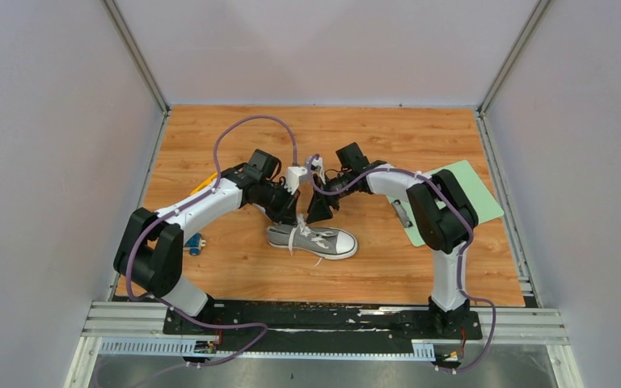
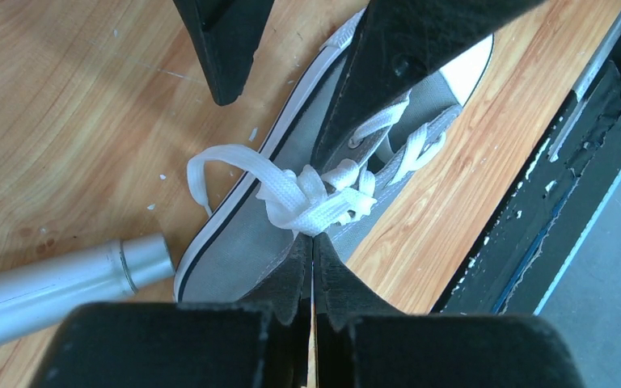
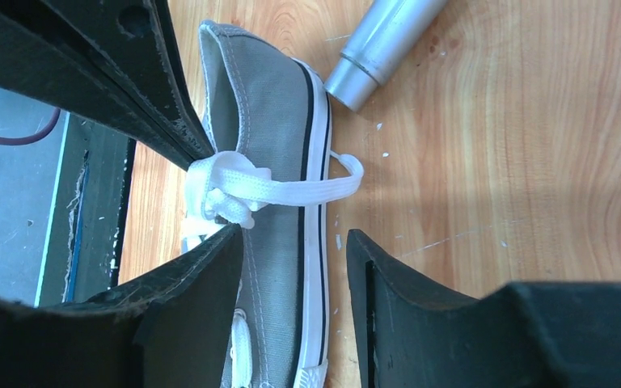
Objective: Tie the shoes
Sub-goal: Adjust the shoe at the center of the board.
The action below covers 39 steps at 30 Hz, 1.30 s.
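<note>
The grey sneaker with a white toe cap lies on the wooden table, toe to the right. Its white laces are bunched in a loose knot over the tongue, with one loop hanging over the sole's side. My left gripper is shut, its tips pinching the lace bundle; in the top view the left gripper sits just above the shoe's heel end. My right gripper is open, poised beside the shoe's laces, with nothing held. The right gripper hangs close beside the left one.
A silver metal cylinder lies on the wood close to the shoe's heel side, also seen as a cylinder from the right wrist. A green mat sits at the right, a small blue object at the left. Grey walls enclose the table.
</note>
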Motion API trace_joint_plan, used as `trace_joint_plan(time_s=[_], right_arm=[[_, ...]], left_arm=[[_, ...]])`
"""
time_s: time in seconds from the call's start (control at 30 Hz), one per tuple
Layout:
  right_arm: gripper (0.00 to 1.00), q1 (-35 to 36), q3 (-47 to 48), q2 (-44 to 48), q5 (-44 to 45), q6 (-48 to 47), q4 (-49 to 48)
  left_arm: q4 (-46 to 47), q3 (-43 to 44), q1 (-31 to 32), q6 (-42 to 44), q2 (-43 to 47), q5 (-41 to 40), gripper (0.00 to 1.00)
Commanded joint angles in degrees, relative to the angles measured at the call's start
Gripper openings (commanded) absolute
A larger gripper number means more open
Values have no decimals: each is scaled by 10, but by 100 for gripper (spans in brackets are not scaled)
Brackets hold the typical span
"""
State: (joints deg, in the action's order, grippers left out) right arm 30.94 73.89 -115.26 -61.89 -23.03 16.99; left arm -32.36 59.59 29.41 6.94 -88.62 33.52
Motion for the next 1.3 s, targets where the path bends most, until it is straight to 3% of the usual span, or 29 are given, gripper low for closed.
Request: trace_joint_plan(time_s=[0.0, 0.53, 0.87, 0.97, 1.13, 1.27], right_arm=[[51, 0, 26, -16, -18, -11, -18], [54, 9, 38, -36, -107, -3, -40], [52, 9, 57, -61, -100, 39, -79], [42, 9, 53, -63, -101, 40, -82], [5, 4, 46, -57, -105, 37, -82], [0, -12, 26, -27, -59, 42, -86]], left_arm=[[4, 7, 2, 14, 17, 1, 0], [-2, 7, 2, 30, 16, -4, 0], [-7, 8, 2, 37, 19, -4, 0], [-9, 9, 2, 38, 19, -4, 0], [-9, 8, 1, 40, 21, -8, 0], [-18, 9, 1, 43, 28, -18, 0]])
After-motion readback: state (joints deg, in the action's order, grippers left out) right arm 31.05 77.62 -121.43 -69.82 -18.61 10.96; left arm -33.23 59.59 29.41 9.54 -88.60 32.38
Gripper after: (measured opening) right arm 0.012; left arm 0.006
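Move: The loose lace strand beside the knot lies about 3 cm left of the right hand, level fore-and-aft and 1 cm lower; the knot is 3 cm left and 2 cm back. The metal tube's near end is some 11 cm left, 2 cm farther out and 7 cm below. From the left hand, the strand is about 3 cm ahead, 2 cm right and 1 cm below. Right hand edges about 2 cm left to the loose strand, then shuts; left fingers stay closed at the knot. ##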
